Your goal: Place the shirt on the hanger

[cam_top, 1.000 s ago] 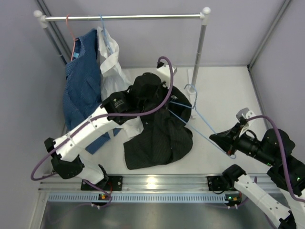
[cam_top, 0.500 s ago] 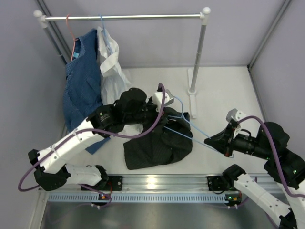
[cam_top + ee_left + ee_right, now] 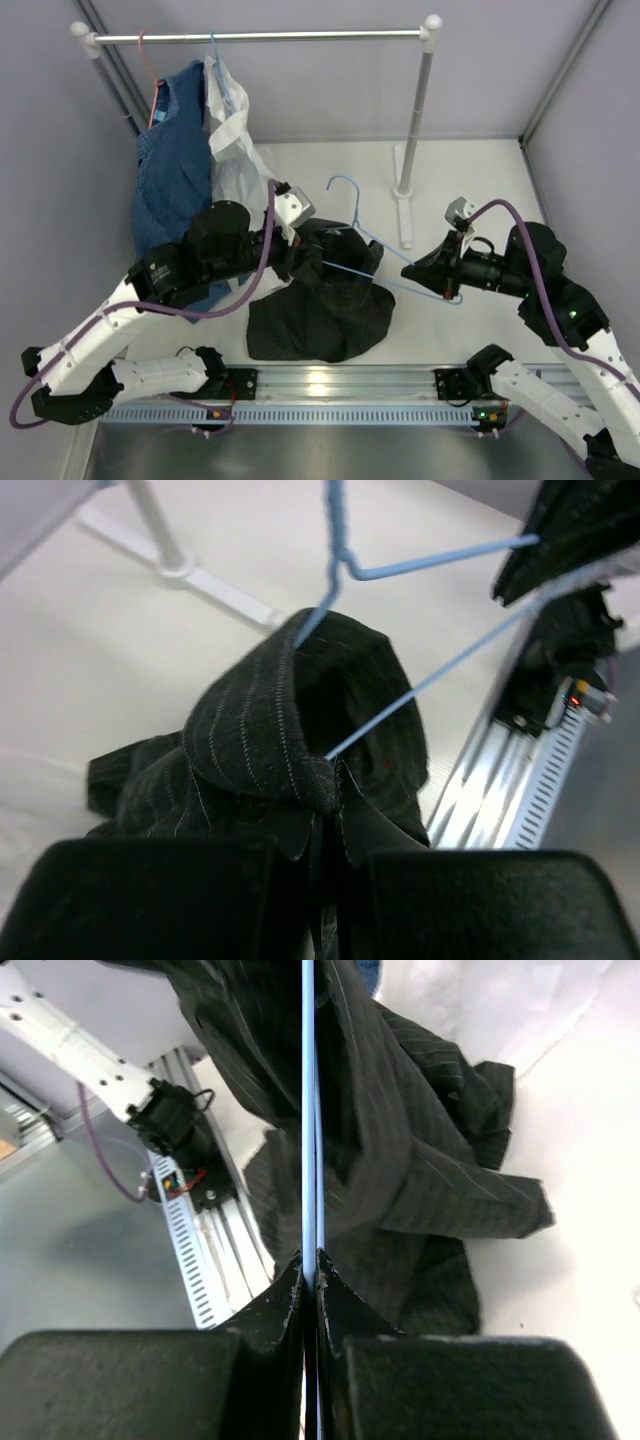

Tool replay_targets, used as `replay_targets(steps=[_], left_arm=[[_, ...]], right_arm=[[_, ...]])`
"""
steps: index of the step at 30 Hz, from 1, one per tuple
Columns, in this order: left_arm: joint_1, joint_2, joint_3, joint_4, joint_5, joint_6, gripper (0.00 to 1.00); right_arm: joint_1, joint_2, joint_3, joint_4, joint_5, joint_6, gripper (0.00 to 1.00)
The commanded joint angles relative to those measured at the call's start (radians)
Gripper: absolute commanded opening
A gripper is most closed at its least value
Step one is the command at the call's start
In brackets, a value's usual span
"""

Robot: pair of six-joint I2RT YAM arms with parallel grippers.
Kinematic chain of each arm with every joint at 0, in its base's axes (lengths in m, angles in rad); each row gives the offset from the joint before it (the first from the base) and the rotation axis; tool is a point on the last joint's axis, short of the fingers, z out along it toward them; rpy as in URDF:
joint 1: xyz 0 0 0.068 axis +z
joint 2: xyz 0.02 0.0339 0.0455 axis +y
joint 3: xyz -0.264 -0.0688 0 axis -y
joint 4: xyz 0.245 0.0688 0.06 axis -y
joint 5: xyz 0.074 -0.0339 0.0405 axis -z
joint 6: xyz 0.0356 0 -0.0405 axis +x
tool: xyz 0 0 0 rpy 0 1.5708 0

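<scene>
The black pinstriped shirt (image 3: 320, 305) lies bunched on the white table, its upper part lifted by my left gripper (image 3: 300, 255). In the left wrist view that gripper (image 3: 325, 825) is shut on a fold of the shirt (image 3: 255, 735). The light-blue wire hanger (image 3: 385, 262) hangs tilted above the shirt, with its hook toward the back. Its left end runs into the lifted cloth (image 3: 410, 690). My right gripper (image 3: 442, 282) is shut on the hanger's right corner. In the right wrist view the hanger wire (image 3: 308, 1110) runs straight out from that gripper (image 3: 310, 1265) over the shirt (image 3: 420, 1160).
A clothes rack stands at the back: top rod (image 3: 260, 36), right post (image 3: 418, 110) and base foot (image 3: 405, 215). A blue patterned garment (image 3: 170, 170) and a white shirt (image 3: 235, 140) hang at its left. A metal rail (image 3: 320, 385) runs along the near edge.
My left gripper has pulled back toward the near left with the shirt fold. My right gripper has carried the hanger leftward and farther in, so the hook now stands behind the shirt.
</scene>
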Motion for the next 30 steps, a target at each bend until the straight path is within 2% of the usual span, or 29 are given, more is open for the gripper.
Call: replay_targets(steps=[1,3,4,7,8,9,12,17,19,21,24,25,26,28,30], left_arm=[[-0.004,-0.053,0.034,0.025,-0.313,-0.057,0.00],[-0.004,-0.067,0.047,0.027,-0.317,-0.046,0.00],[-0.004,-0.071,0.063,0.024,-0.308,-0.039,0.00],[-0.004,-0.078,0.090,0.019,-0.191,0.010,0.00],[-0.003,-0.078,0.097,0.011,-0.126,0.021,0.00],[-0.004,-0.078,0.106,-0.002,-0.093,0.050,0.00],[-0.003,-0.087,0.119,-0.065,-0.015,0.069,0.00],[-0.004,-0.140,0.064,-0.134,-0.015,0.081,0.00],[-0.004,-0.156,0.050,-0.156,0.002,0.089,0.00],[-0.003,-0.177,0.033,-0.182,0.024,0.104,0.00],[-0.004,-0.193,0.016,-0.185,0.126,0.119,0.00],[-0.004,-0.190,0.015,-0.185,0.193,0.122,0.00],[-0.004,-0.187,0.016,-0.185,0.212,0.122,0.00],[-0.003,-0.164,0.025,-0.182,0.206,0.115,0.00],[-0.004,-0.142,0.036,-0.184,0.182,0.101,0.00]], right_arm=[[-0.010,-0.045,-0.034,0.167,0.064,-0.006,0.00],[-0.010,-0.068,-0.062,0.209,0.026,-0.006,0.00],[-0.010,-0.059,-0.064,0.215,-0.091,-0.018,0.00],[-0.010,0.018,0.013,0.085,-0.255,-0.131,0.00],[-0.010,0.038,0.039,-0.043,-0.277,-0.203,0.00],[-0.010,0.065,0.062,-0.090,-0.284,-0.289,0.00],[-0.009,0.079,0.103,-0.171,-0.282,-0.357,0.00],[-0.010,0.130,0.208,-0.294,-0.301,-0.463,0.00],[-0.010,0.185,0.271,-0.386,-0.375,-0.521,0.00],[-0.010,0.229,0.295,-0.399,-0.453,-0.558,0.00],[-0.010,0.288,0.271,-0.312,-0.550,-0.520,0.00],[-0.009,0.294,0.249,-0.171,-0.554,-0.473,0.00],[-0.004,0.286,0.220,-0.071,-0.543,-0.319,0.00],[0.031,0.265,0.136,0.092,-0.392,-0.207,0.00],[0.045,0.231,0.082,0.224,-0.316,-0.147,0.00]])
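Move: The left hand keeps its pinch on the black shirt's edge; the shirt opening, with the hanger's far end already inside, lies about 4 cm to its right and 1 cm ahead, roughly 1 cm below. The hanger's neck is about 10 cm right and 5 cm ahead. The white shirt hangs some 15 cm ahead and 8 cm left. From the right hand, holding the hanger's near end, the opening is about 13 cm left and 1 cm ahead at nearly the same height. Keep both grippers shut, left on the shirt's edge, right on the hanger's near end. Lift the left gripper about 4 cm with a short reach forward, then lower it again while drawing it back and left. Draw the right gripper back some 4 cm, turning it about 25 degrees counter-clockwise to swing the hanger across the body, then feed it left after the shirt, coming forward again and slightly down. ##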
